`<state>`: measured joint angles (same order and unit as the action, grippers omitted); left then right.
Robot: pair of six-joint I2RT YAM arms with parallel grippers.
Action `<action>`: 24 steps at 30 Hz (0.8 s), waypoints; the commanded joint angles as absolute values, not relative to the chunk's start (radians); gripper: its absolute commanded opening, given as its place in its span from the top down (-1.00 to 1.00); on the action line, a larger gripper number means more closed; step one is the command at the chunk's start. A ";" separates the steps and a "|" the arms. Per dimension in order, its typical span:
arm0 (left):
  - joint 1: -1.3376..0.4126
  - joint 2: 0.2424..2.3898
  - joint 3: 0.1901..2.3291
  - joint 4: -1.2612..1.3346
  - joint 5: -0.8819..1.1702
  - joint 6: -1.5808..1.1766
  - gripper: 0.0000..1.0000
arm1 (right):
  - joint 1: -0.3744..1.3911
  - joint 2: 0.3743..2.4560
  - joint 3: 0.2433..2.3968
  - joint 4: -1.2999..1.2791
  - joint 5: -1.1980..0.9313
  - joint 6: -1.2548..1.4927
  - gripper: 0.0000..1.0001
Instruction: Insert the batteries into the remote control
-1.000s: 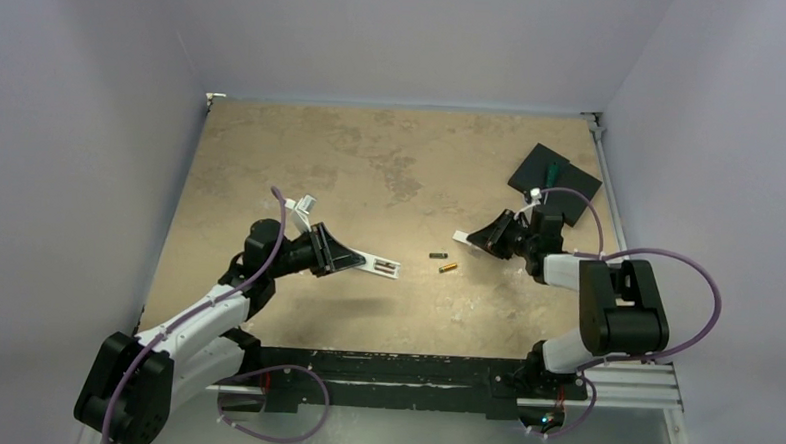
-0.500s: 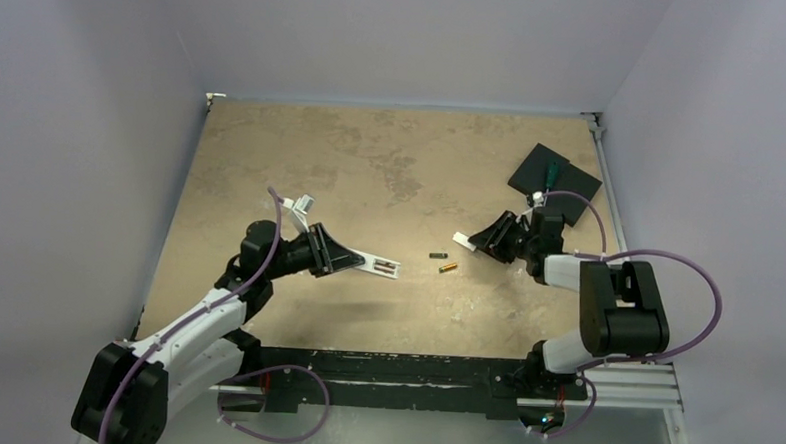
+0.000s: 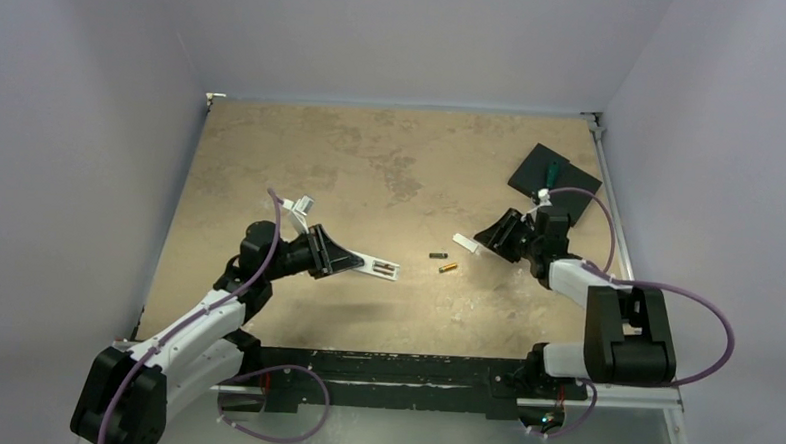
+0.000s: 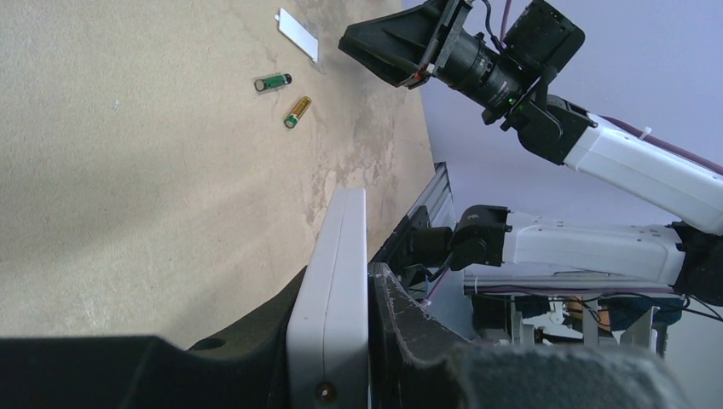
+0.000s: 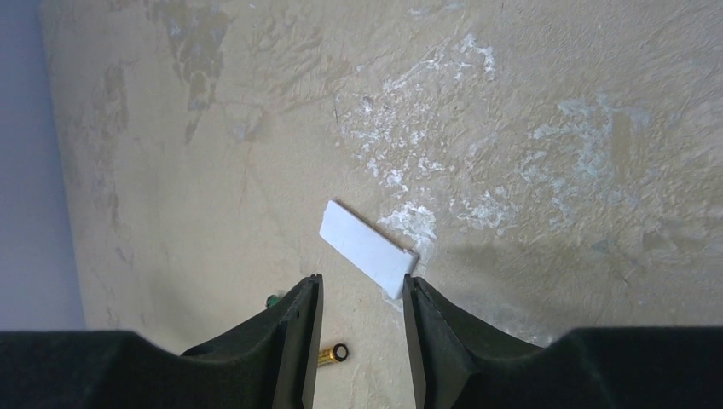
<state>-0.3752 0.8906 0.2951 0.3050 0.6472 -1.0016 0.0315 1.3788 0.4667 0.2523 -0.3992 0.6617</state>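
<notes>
My left gripper point(image 3: 350, 260) is shut on the slim white remote control point(image 3: 379, 267), held edge-on above the table; the same remote control point(image 4: 338, 264) stands clamped between the dark fingers of the left gripper point(image 4: 339, 274). Two batteries lie loose mid-table: a dark one point(image 3: 437, 255) point(image 4: 273, 82) and a gold one point(image 3: 448, 267) point(image 4: 296, 112) point(image 5: 332, 354). A small flat white cover point(image 3: 465, 244) point(image 5: 367, 248) rests on the table. My right gripper point(image 3: 485, 237) point(image 5: 362, 290) is open just to the right of that cover, holding nothing.
A black square pad point(image 3: 563, 179) with a green-handled screwdriver point(image 3: 549, 174) on it lies at the far right, close to the table's right edge. The right arm point(image 4: 614, 162) reaches across the left wrist view.
The right gripper has opened and let go of the white cover, which now lies flat on the table. That gripper drew back slightly to the right. The left arm held still.
</notes>
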 commanded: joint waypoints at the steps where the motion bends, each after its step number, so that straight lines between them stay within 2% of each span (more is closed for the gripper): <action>1: -0.373 0.876 0.296 0.313 0.658 -0.972 1.00 | 0.028 1.315 0.489 0.197 -0.363 0.582 0.07; 8: -0.373 0.900 0.294 0.336 0.653 -0.975 1.00 | 0.038 1.255 0.507 0.138 -0.409 0.506 0.10; 24: -0.374 0.980 0.267 0.452 0.650 -1.045 1.00 | 0.230 1.202 0.617 0.017 -0.278 0.424 0.04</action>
<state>-0.3752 0.9543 0.2882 0.3450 0.6468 -1.0088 0.1932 1.2221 0.5480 0.0547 -0.3244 0.4656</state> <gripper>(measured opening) 0.244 0.472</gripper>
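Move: The gold battery lies about 8 cm to the right hand's left, 5 cm back and 3 cm below. The green battery is beside it, 10 cm left of the hand and 2 cm back. The white battery cover lies just 4 cm left and 1 cm ahead. From the left hand, which holds the remote, the gold battery is some 18 cm right, 6 cm ahead and 13 cm lower. Upward and then to its left, the right hand leaves the low spot beside the battery cover, easing back slightly at first, and swings in towards the two batteries, about 4 cm up and 3 cm left in all. Its wrist turns counter-clockwise by some 10 degrees and rolls its left side down as much; the empty fingers stay half open, touching nothing. ##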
